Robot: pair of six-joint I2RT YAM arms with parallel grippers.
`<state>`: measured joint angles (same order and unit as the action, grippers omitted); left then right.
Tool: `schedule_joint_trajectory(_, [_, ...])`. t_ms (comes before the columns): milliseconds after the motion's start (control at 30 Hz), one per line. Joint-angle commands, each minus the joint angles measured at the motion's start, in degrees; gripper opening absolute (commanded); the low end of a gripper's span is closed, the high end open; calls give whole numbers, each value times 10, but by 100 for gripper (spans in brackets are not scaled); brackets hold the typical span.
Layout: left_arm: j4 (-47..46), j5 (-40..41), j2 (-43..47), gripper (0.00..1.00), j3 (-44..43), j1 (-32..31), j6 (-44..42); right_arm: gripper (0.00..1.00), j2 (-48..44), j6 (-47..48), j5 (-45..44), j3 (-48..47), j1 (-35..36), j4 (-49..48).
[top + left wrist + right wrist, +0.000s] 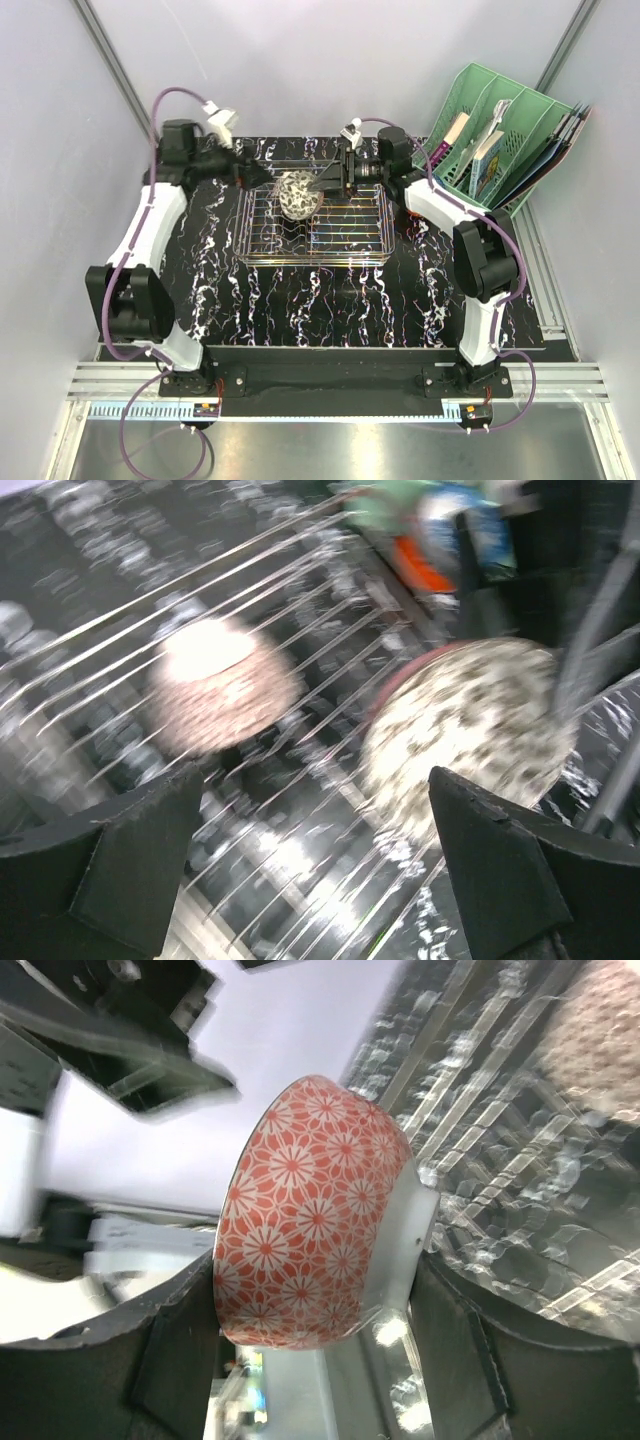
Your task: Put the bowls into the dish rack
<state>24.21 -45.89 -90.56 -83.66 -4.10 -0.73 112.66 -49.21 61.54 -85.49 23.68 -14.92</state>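
A pink-red flower-patterned bowl (310, 1210) sits on its edge between the fingers of my right gripper (315, 1270), which is shut on it across rim and foot. From above, that bowl (297, 194) hangs over the back left of the silver wire dish rack (310, 258), my right gripper (327, 184) holding it from the right. Its speckled inside (470, 725) faces the left wrist camera. A pinkish blur shows behind the rack wires (300, 610). My left gripper (315, 790) stands open and empty, just left of the held bowl (255, 175).
A green slotted organiser (500, 140) with books stands at the back right, close behind the right arm. The rack rests on a black marbled mat (210, 270). Grey walls close in on the left, back and right.
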Motion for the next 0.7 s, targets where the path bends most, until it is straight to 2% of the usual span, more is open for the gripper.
schedule_joint_trajectory(0, [-17, 16, 51, 99, 44, 97, -1, 0, -61, 244, -81, -104, 2, 262])
schedule_joint_trajectory(67, [-4, 26, 65, 99, 67, 140, -17, 0, -71, 339, -131, -151, 3, 362])
schedule_joint_trajectory(133, [4, 19, 78, 99, 93, 169, -22, 0, -77, 398, -167, -179, 5, 417])
schedule_joint_trajectory(167, [8, 19, 80, 99, 101, 197, -25, 0, -77, 450, -218, -209, 5, 465])
schedule_joint_trajectory(233, [17, 8, 91, 99, 126, 220, -34, 0, -79, 505, -252, -236, 9, 506])
schedule_joint_trajectory(267, [21, 6, 94, 99, 134, 239, -37, 0, -81, 551, -301, -254, 13, 536])
schedule_joint_trajectory(467, [33, -27, 114, 99, 187, 287, -61, 0, -109, 727, -445, -238, 66, 582])
schedule_joint_trajectory(667, [51, -34, 125, 99, 201, 300, -75, 0, -147, 843, -527, -178, 147, 568])
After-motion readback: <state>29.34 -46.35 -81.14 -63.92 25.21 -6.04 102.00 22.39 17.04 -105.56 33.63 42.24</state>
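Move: The right hand already holds the red bowl. The free rack wires it is headed for lie about 5 cm ahead, 8 cm right and 16 cm below; the upside-down tan bowl is some 12 cm left of those wires, and the blue-and-orange bowl roughly 20 cm right of them. From the empty left hand, those wires are about 4 cm ahead, 19 cm right and 19 cm below. Bowing forward and rightward and then back, the right hand ends about 5 cm farther right over the rack and slightly higher, keeping its grip on the red bowl while its wrist turns some 70 degrees, tipping level, left-pointing fingers down and forward. The left hand, fingers wide open, pulls away leftward nearly 20 cm, sinking and turning counter-clockwise, to clear the rack. ##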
